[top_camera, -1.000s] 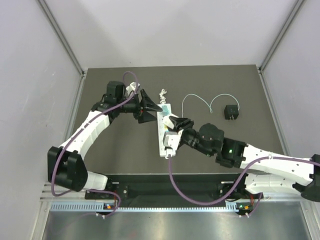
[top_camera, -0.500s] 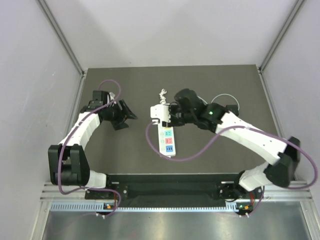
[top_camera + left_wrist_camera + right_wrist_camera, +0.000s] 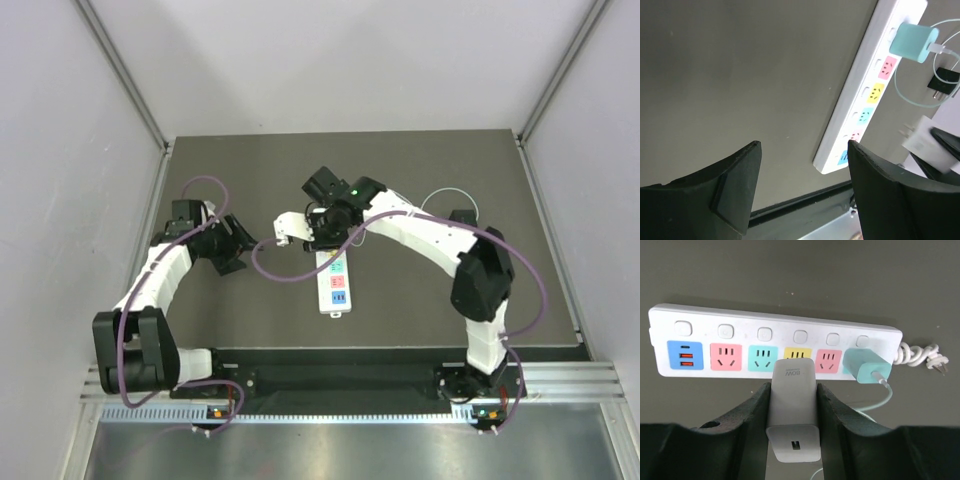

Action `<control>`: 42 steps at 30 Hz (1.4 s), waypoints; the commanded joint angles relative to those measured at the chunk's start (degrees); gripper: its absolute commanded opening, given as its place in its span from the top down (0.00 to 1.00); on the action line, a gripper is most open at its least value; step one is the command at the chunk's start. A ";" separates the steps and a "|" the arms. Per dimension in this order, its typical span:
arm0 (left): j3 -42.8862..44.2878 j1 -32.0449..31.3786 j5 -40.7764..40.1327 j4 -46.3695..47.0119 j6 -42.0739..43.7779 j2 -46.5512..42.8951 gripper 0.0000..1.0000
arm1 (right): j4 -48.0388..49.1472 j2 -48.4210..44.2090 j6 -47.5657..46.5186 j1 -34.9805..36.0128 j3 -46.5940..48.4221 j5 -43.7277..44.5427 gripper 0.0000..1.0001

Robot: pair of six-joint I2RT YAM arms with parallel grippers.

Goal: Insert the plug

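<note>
The teal plug (image 3: pixel 867 366) (image 3: pixel 913 42) sits in the end socket of the long white power strip (image 3: pixel 775 332) (image 3: pixel 860 95) (image 3: pixel 335 285), its thin cable (image 3: pixel 880 400) trailing off. My right gripper (image 3: pixel 793 387) (image 3: pixel 318 238) is shut on a plain white charger block (image 3: pixel 793 405) (image 3: pixel 927 145), held just short of the strip, level with the yellow socket (image 3: pixel 797 355). My left gripper (image 3: pixel 804 150) (image 3: pixel 232 250) stands open with nothing in it, off to the left of the strip.
A small black adapter (image 3: pixel 462 222) (image 3: pixel 942 82) lies at the back right with a loop of thin cable. The strip's own coiled lead and plug (image 3: pixel 925 360) lie past its teal end. The table's front edge (image 3: pixel 790 205) is some way from the left gripper.
The right arm has turned and come down lower over the strip. The left arm has drawn back leftward, away from the strip. Both grippers kept their openings.
</note>
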 commanded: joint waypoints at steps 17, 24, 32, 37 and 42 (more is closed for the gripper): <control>-2.59 0.49 -7.09 2.79 1.99 -7.85 0.26 | -7.22 12.47 -3.59 -1.87 10.06 3.03 1.00; -2.41 0.67 -6.47 2.87 1.99 -7.06 0.26 | -7.22 14.49 -2.80 -2.67 10.67 4.96 1.00; -2.50 0.85 -6.21 3.05 2.08 -7.32 0.26 | -7.40 16.08 -1.92 -3.19 11.20 4.62 1.00; -2.68 0.93 -6.39 3.05 2.17 -7.50 0.26 | -7.57 16.95 -1.31 -3.02 11.46 4.36 1.00; -2.59 1.11 -6.30 3.05 2.26 -7.76 0.26 | -8.71 18.19 0.01 -2.76 11.91 4.44 1.00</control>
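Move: Below the right hand, which already grips the white charger, the yellow socket lies about 12 cm down, 4 cm ahead and 1 cm to the left. The pink socket beyond it is some 7 cm ahead and 1 cm left; the teal charger, already plugged in, is about 11 cm ahead, 1 cm left and 10 cm down. From the left hand, the yellow socket is roughly 20 cm right, 3 cm ahead and 7 cm down. Lowering the white charger prongs first, the right hand sinks about 7 cm towards the yellow socket and eases some 3 cm forward, quick at first and nearly stopping near the strip. Its wrist tips roughly 15 degrees to point more steeply down, its grip unchanged; whether the prongs touch can't be seen. The left hand, open and empty, edges slightly left, away from the strip. ##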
